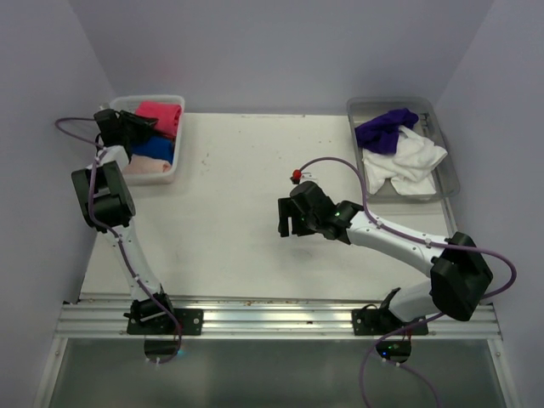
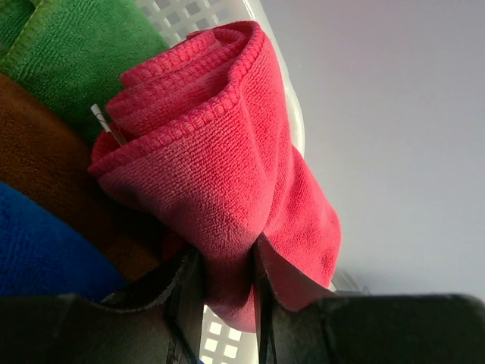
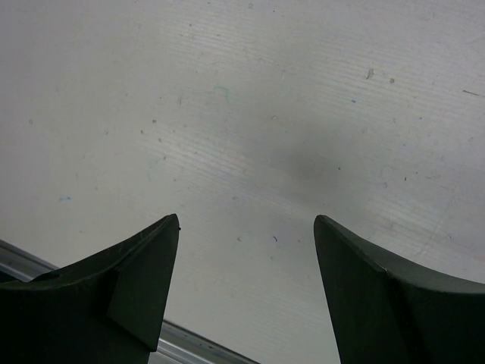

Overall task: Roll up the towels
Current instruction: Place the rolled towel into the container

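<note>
A rolled hot pink towel (image 2: 220, 152) lies in the white lattice basket (image 2: 198, 15), by its right wall. My left gripper (image 2: 225, 265) is shut on the roll's near end, cloth pressed against both fingers. Green (image 2: 68, 45), orange-brown (image 2: 45, 167) and blue (image 2: 38, 250) towels lie beside it. From above, the left gripper (image 1: 140, 126) reaches into the basket (image 1: 180, 140) at the pink towel (image 1: 161, 117). A purple towel (image 1: 387, 129) and a white towel (image 1: 408, 161) lie loose in the grey tray (image 1: 448, 166). My right gripper (image 1: 293, 228) hangs open over the bare table (image 3: 227, 114), nothing between its fingers.
The basket also holds a blue towel (image 1: 153, 150) and a pale pink one (image 1: 146, 167). A red clip (image 1: 296, 176) sits on the right arm's cable. An aluminium rail (image 1: 272, 316) runs along the table's near edge. Walls close in the back and both sides.
</note>
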`<act>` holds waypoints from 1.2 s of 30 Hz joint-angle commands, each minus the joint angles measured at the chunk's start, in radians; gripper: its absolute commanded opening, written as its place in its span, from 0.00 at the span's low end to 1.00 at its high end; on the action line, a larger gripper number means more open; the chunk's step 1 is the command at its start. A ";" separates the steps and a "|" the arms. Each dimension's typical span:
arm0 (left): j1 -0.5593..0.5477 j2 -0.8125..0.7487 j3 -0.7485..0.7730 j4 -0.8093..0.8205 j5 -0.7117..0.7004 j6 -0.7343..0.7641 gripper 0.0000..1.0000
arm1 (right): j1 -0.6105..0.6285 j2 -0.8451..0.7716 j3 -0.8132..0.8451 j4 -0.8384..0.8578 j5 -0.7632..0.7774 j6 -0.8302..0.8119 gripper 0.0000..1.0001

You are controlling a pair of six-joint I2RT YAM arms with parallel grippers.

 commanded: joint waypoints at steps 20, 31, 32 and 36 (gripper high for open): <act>0.032 -0.146 -0.038 -0.191 -0.166 0.065 0.36 | -0.002 -0.026 -0.002 0.000 0.008 0.006 0.75; 0.027 -0.207 -0.050 -0.242 -0.200 0.089 0.67 | -0.002 -0.059 -0.025 0.002 0.017 0.018 0.75; 0.027 -0.210 -0.050 -0.242 -0.197 0.092 0.68 | -0.002 -0.062 -0.027 0.003 0.017 0.020 0.74; 0.029 -0.250 -0.055 -0.245 -0.178 0.105 0.70 | 0.000 -0.090 -0.039 -0.001 0.023 0.028 0.74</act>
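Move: The rolled pink towel, still pinched near its near side by the left hand inside the white container, has its middle about 4 cm ahead of that hand, 1 cm to its right and almost level. From the same hand, the brown roll lies about 5 cm below and 1 cm right, neither ahead nor back; the blue roll is some 6 cm back, 2 cm left and 5 cm below. From the idle right hand the pink towel is roughly 38 cm ahead, 46 cm left and about level. The pink towel, still gripped, is first drawn back and slightly left towards the blue roll by the left hand, which rises a touch and then sinks about 1 cm. The fingers then spread wide and let go as the hand keeps easing back, rising some 2 cm off it; about 4 cm back in all, with the wrist tipping down and turning counter-clockwise under 10 degrees each. ##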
